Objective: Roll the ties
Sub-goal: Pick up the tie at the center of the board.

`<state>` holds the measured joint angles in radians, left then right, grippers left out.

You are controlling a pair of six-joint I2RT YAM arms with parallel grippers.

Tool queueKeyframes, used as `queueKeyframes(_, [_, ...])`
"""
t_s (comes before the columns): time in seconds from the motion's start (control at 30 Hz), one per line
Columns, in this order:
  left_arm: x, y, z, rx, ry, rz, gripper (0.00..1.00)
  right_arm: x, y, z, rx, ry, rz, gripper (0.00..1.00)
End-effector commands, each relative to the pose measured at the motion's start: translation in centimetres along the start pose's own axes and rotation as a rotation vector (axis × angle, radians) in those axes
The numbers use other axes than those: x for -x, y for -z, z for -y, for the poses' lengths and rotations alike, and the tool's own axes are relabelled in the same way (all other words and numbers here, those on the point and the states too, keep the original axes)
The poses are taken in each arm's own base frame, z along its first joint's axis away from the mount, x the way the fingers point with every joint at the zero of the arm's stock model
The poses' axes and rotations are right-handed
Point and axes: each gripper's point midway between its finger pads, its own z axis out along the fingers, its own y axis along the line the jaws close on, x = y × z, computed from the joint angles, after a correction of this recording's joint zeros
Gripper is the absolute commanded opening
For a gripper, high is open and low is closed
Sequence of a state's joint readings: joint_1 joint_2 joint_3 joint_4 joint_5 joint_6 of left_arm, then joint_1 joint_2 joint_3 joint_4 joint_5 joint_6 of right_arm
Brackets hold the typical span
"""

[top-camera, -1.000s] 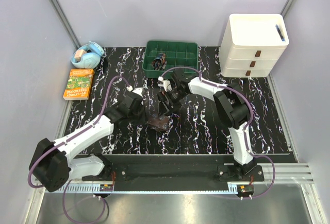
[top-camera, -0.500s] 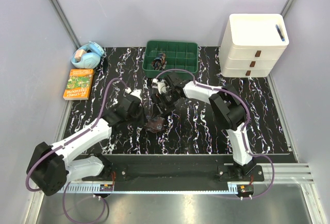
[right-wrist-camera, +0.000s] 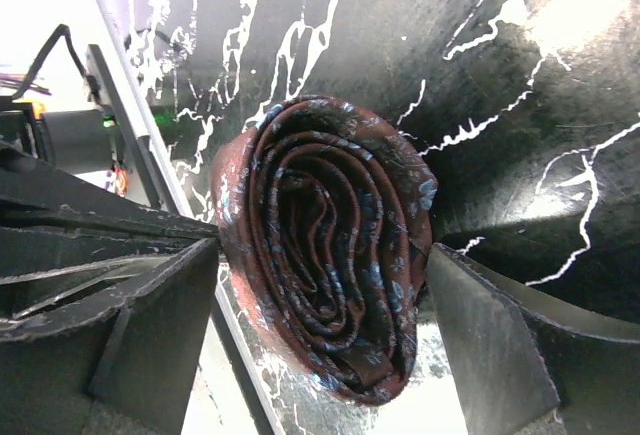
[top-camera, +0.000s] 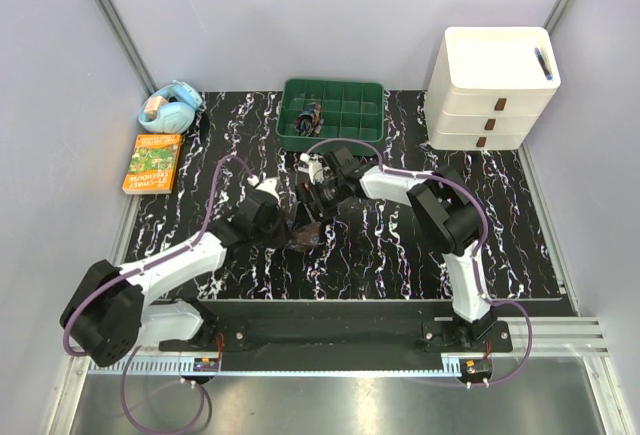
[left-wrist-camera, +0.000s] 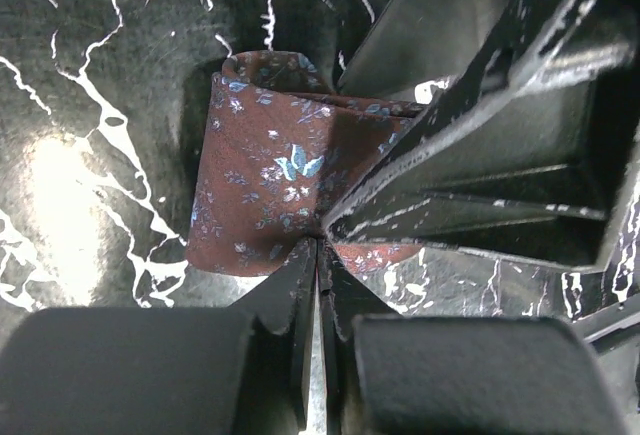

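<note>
One tie (top-camera: 305, 239) lies rolled into a tight coil of dark brown cloth with a small bluish pattern, near the middle of the black marbled table (top-camera: 400, 245). My left gripper (top-camera: 289, 225) is at its left side. In the left wrist view its jaws (left-wrist-camera: 318, 243) are shut, their tips at the lower edge of the tie (left-wrist-camera: 262, 175). My right gripper (top-camera: 316, 211) comes from the far right. In the right wrist view it (right-wrist-camera: 322, 251) stands open around the tie (right-wrist-camera: 325, 235), one finger (right-wrist-camera: 150, 325) on each side of the coil.
A green compartment tray (top-camera: 366, 105) holding a small dark item (top-camera: 311, 115) stands at the back. White stacked drawers (top-camera: 495, 90) are at the back right. An orange book (top-camera: 153, 162) and a light blue object (top-camera: 170, 107) lie at the mat's left edge.
My left arm has come down to the roll. My right gripper has come down and nearer, around the roll. The roll has barely shifted.
</note>
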<state>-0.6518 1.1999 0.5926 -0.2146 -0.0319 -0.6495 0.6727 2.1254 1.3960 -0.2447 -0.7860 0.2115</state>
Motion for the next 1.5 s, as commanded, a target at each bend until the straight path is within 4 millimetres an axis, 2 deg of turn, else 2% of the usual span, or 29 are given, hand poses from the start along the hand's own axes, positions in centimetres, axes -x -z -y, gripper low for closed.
queueKeyframes(0.0, [0.6,-0.4,0.5,-0.038,0.013,0.046,0.07,-5.7,-1.8,3.7,-0.090,-0.120,-0.111,0.93])
queueKeyframes(0.13, [0.3,-0.4,-0.2,-0.012,0.008,0.046,0.07,-6.3,-2.0,3.3,-0.066,-0.139,-0.112,0.85])
queueKeyframes(0.27, [-0.5,-0.9,-0.9,0.014,0.004,0.022,0.07,-6.4,-2.4,3.5,-0.056,-0.158,-0.123,0.63])
queueKeyframes(0.43, [-1.1,-1.3,-1.8,0.042,0.006,0.020,0.07,-6.8,-2.6,3.6,-0.044,-0.175,-0.136,0.47])
queueKeyframes(0.57, [-1.3,-1.7,-2.1,0.055,-0.001,0.010,0.07,-7.0,-2.7,3.5,-0.032,-0.185,-0.141,0.30])
queueKeyframes(0.6, [-1.3,-1.8,-2.1,0.055,-0.002,0.007,0.07,-7.0,-2.7,3.4,-0.028,-0.193,-0.142,0.22])
queueKeyframes(0.7, [-1.5,-2.2,-2.1,0.055,0.001,0.003,0.07,-7.2,-2.8,2.8,0.018,-0.207,-0.134,0.11])
queueKeyframes(0.73, [-1.8,-2.4,-2.3,0.061,0.001,-0.006,0.07,-7.3,-2.9,2.3,0.046,-0.207,-0.133,0.03])
queueKeyframes(0.77, [-1.8,-2.5,-2.2,0.058,0.001,-0.003,0.07,-6.9,-3.0,2.1,0.067,-0.199,-0.116,0.00])
queueKeyframes(0.93, [-1.9,-2.9,-2.2,0.058,-0.001,-0.014,0.10,-7.1,-2.9,1.2,0.112,-0.227,-0.097,0.00])
queueKeyframes(0.97, [-2.0,-2.7,-2.1,0.051,-0.005,-0.017,0.24,-7.1,-2.9,1.2,0.106,-0.232,-0.097,0.00])
queueKeyframes(1.07, [-0.8,-1.4,-1.5,0.030,-0.008,0.020,0.44,-6.3,-2.7,1.2,0.094,-0.225,-0.060,0.00])
queueKeyframes(1.1, [0.1,-0.6,-0.9,0.012,-0.009,0.052,0.53,-6.2,-2.6,1.0,0.089,-0.233,-0.054,0.00])
queueKeyframes(1.13, [0.4,-0.1,-0.8,0.015,-0.010,0.059,0.56,-5.9,-2.5,1.0,0.078,-0.236,-0.044,0.00])
queueKeyframes(1.17, [0.3,0.4,-1.2,0.035,-0.011,0.051,0.57,-5.7,-2.3,0.9,0.076,-0.238,-0.037,0.00])
queueKeyframes(1.2, [1.1,1.2,-0.7,0.023,-0.012,0.074,0.59,-5.3,-2.1,0.4,0.074,-0.242,-0.026,0.00])
queueKeyframes(1.27, [1.1,2.1,-0.9,0.040,-0.014,0.069,0.60,-4.9,-1.8,0.1,0.071,-0.243,-0.011,0.00])
queueKeyframes(1.3, [1.9,2.9,-0.5,0.025,-0.012,0.092,0.60,-4.4,-1.5,-0.3,0.071,-0.246,0.002,0.00])
queueKeyframes(1.47, [3.0,5.8,-0.5,0.045,-0.014,0.124,0.63,-2.8,-0.6,-0.9,0.038,-0.262,0.043,0.00])
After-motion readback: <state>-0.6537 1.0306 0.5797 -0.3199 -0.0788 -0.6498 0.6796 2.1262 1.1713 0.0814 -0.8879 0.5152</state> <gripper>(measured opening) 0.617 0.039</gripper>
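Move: Just back, left and below the right hand lies the rolled tie, its middle about 3 cm back, 3 cm left and 2 cm down, with its spiral end facing the open fingers. The left hand's shut tips are at its near side; from them its middle is some 2 cm ahead, 2 cm right and 2 cm below. From the right hand, the green tray is about 23 cm ahead and 7 cm right, and the dark bundle inside it 22 cm ahead and 1 cm right. Drawing back about 3 cm and sinking 2 cm onto the rolled tie, the right hand shuts its wide-open fingers and pinches the roll's right-hand part, rolling some 15 degrees, forward side down. The left hand, shut at the roll's near side, sinks 2–3 cm, then opens past halfway and comes free, rising about 5 cm and easing left and back. ##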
